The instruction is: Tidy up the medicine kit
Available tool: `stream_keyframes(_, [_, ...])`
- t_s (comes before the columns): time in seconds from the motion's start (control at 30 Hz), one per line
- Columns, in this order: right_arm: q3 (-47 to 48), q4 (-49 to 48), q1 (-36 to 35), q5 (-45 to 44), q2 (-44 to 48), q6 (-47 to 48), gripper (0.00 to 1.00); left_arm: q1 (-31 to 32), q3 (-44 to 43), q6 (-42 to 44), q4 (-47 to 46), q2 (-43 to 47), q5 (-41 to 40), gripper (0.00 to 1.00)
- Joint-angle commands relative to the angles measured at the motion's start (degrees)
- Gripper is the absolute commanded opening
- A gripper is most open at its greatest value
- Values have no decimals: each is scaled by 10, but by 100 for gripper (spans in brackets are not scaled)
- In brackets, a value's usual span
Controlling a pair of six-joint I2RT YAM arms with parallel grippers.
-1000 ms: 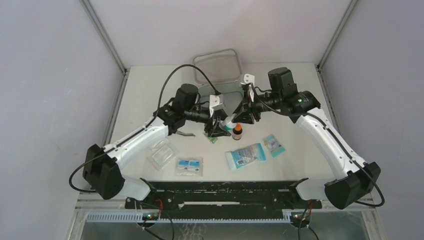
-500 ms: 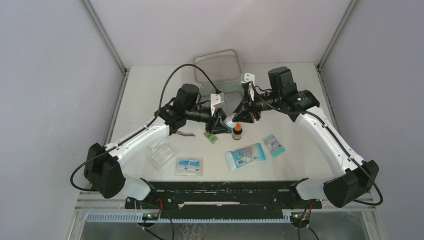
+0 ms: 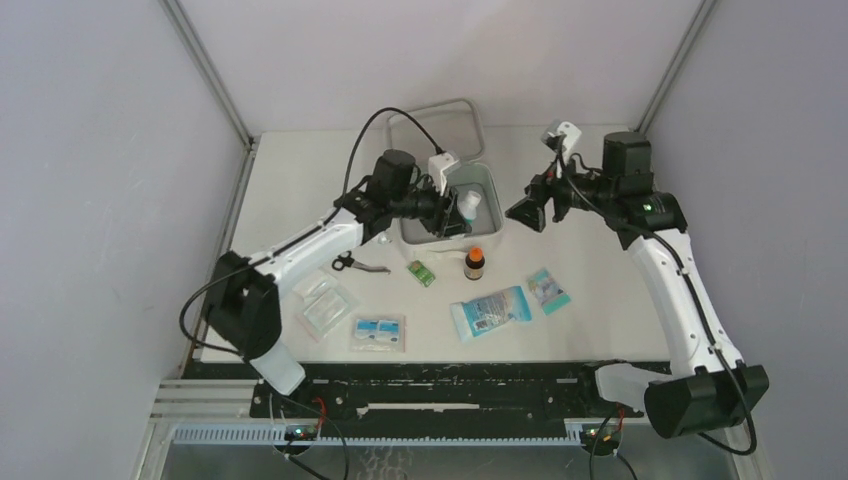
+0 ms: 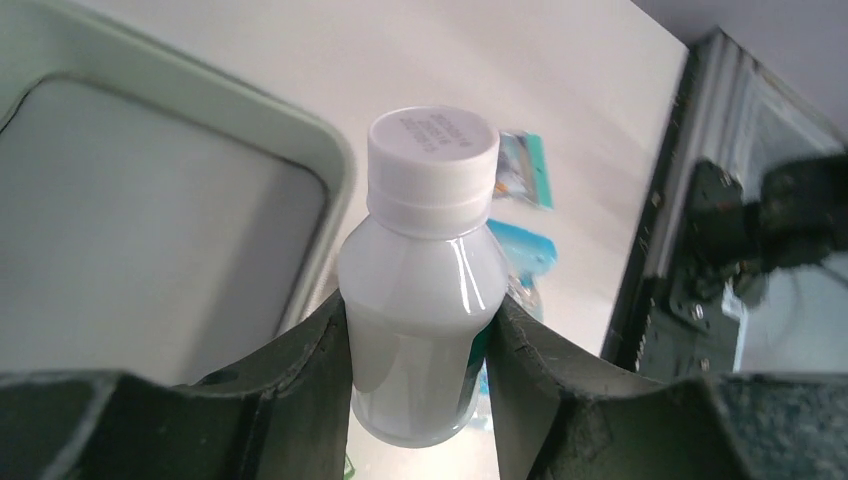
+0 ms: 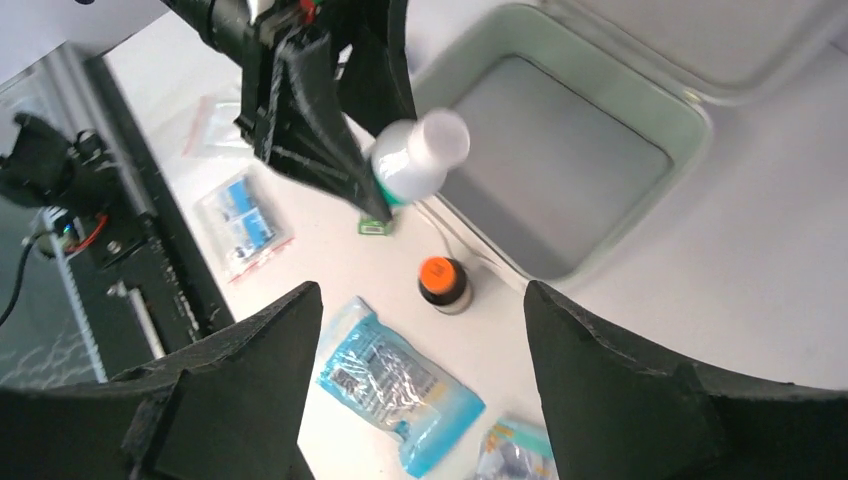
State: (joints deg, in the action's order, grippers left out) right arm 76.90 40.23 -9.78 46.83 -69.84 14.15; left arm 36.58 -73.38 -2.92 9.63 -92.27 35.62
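The medicine kit (image 3: 420,238) lies open at the back middle of the table, its lid (image 3: 437,130) tipped back and its grey inside (image 5: 560,170) bare. My left gripper (image 3: 452,210) is shut on a white bottle with a white cap (image 3: 468,207). It holds the bottle in the air over the kit's open base. In the left wrist view the bottle (image 4: 425,290) sits squeezed between both fingers, beside the kit's rim (image 4: 300,140). My right gripper (image 3: 527,212) hangs open and empty to the right of the kit. The right wrist view shows the bottle (image 5: 420,160) from there.
On the table in front of the kit stand an orange-capped brown bottle (image 3: 474,263) and a small green packet (image 3: 421,273). A blue pouch (image 3: 490,312), a teal packet (image 3: 548,290), small scissors (image 3: 358,264) and two clear bags (image 3: 325,305) (image 3: 378,332) lie nearer the arms.
Both grippers met at the white bottle in front of the kit. The left shut on it, the right opened and drew back to the right. The left carried the bottle over the kit.
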Motion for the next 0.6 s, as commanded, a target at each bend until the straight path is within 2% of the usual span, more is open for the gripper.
stream_keyframes(0.0, [-37,-39,53,-25,40,-54,74,-25,-81,-123,-35,-68,-70,30])
stream_keyframes(0.17, [-61,-54,99,-9,49,-66,74,-30,-137,-174,-32,-160,-98,30])
stream_keyframes(0.57, [-93,-65,105,-8,29,-62,73,-34,-269,-307,-9,-327,-112,33])
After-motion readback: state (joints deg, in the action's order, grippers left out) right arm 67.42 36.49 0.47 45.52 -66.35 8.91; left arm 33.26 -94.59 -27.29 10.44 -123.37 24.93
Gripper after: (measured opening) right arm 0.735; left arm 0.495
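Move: The left hand, already gripping the white bottle, has the middle of the open medicine box about 14 cm ahead, 2 cm to its left and 17 cm below. The orange-capped bottle stands some 2 cm back and 4 cm right of that hand, the green packet about 2 cm back and 9 cm left, both roughly 18 to 21 cm below. From the empty right hand the box's middle lies around 16 cm ahead, 16 cm left and 26 cm down. The left hand keeps its pinch on the white bottle and carries it about 12 cm forward and as far down, forward first and then more steeply down, easing a little right over the right part of the box while the wrist turns some 35 degrees in all, counter-clockwise and with the fingers tipping further down. Meanwhile the empty right hand, staying open, backs off to its right away from the box and sinks slightly, turning a little clockwise. ##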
